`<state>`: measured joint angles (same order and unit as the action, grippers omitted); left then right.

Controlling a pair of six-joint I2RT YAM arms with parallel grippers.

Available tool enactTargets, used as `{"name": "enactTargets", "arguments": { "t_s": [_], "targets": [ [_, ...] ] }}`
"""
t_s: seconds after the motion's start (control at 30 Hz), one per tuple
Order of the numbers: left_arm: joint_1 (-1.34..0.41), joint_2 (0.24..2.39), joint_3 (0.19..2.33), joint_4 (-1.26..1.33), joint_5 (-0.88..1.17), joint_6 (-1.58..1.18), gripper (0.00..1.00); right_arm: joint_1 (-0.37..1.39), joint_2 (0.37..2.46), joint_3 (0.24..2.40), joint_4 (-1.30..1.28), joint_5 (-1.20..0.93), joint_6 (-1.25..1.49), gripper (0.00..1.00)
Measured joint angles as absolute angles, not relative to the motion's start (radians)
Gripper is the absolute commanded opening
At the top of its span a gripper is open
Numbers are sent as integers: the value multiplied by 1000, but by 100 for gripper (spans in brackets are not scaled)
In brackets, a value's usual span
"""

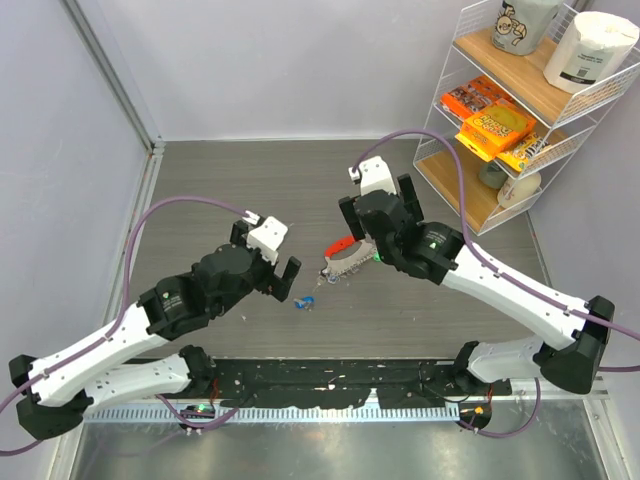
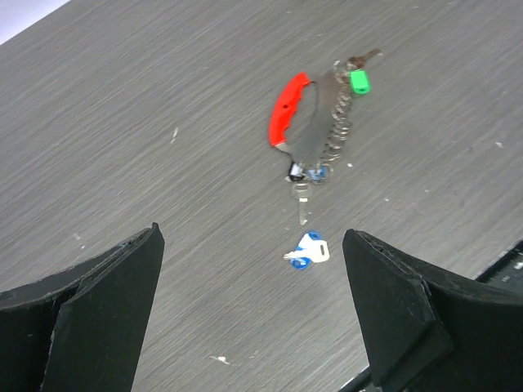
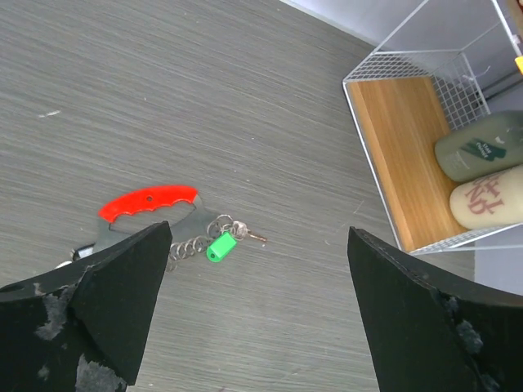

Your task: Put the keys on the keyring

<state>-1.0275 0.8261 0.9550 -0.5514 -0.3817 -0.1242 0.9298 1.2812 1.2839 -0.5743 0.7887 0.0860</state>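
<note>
The keyring lies flat on the table: a red curved clip [image 1: 343, 244] [image 2: 288, 110] [image 3: 149, 201] on a grey metal blade, with a silvery chain [image 2: 339, 122] [image 3: 192, 243] beside it. The green key [image 2: 359, 80] [image 3: 221, 245] rests at the chain's far end, among its rings. A small silvery key [image 2: 302, 200] pokes out at the near end. The blue key [image 1: 305, 301] [image 2: 309, 250] lies loose, apart from the chain. My left gripper [image 1: 275, 262] [image 2: 252, 237] hovers open just left of the blue key. My right gripper [image 1: 372, 222] [image 3: 260, 235] hangs open above the keyring, holding nothing.
A white wire rack [image 1: 500, 120] [image 3: 425, 155] stands at the back right with snack packs, two bottles [image 3: 482, 163] and a paper roll [image 1: 592, 50]. Grey walls close the left and back. A black rail [image 1: 330, 385] runs along the near edge.
</note>
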Motion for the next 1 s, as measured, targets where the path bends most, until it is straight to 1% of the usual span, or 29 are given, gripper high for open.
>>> {"name": "enactTargets", "arguments": {
  "t_s": [0.23, 0.27, 0.3, 0.47, 0.53, 0.63, 0.73, 0.93, 1.0],
  "targets": [
    [-1028, 799, 867, -550, -456, -134, 99, 934, 1229, 1216, -520, 724, -65, 95],
    [-1028, 788, 850, -548, -457, -141, 99, 934, 1221, 1200, -518, 702, -96, 99],
    [-1028, 776, 836, -545, -457, -147, 99, 934, 1218, 1192, -525, 671, -132, 100],
    [-1028, 675, 774, -521, -440, -180, 99, 933, 1230, 1178, -551, 525, -292, 100],
    [-1028, 648, 765, -511, -429, -189, 99, 926, 1225, 1151, -544, 457, -353, 100],
    [-1028, 615, 744, -484, -402, -208, 99, 898, 1185, 1060, -509, 299, -481, 96],
    [-1028, 598, 722, -465, -377, -223, 99, 853, 1134, 965, -498, 156, -600, 95],
    [-1028, 588, 690, -460, -346, -234, 99, 708, 1140, 925, -476, -109, -750, 100],
    [-1028, 584, 686, -459, -339, -235, 99, 672, 1161, 925, -463, -195, -788, 100]
  ]
}}
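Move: The keyring, the red-handled piece with its row of rings, lies some 9 cm left of the right hand, 2 cm back and about 27 cm below; its green tag is only 4 cm left and 1 cm back of that hand. The blue key with the silvery key on it lies about 4 cm right of the left hand, 2 cm back and 25 cm below; from that hand the keyring is roughly 15 cm right and 7 cm ahead, equally low. Towards the keyring the open right hand sinks about 11 cm, drawing back some 4 cm and drifting a little left, while its wrist swings nearly 60 degrees counter-clockwise with its left side dipping. Above the blue key the left hand, also wide open, goes down some 4 cm with a brief small rise midway, first edging left, then drawing back about 2 cm. ##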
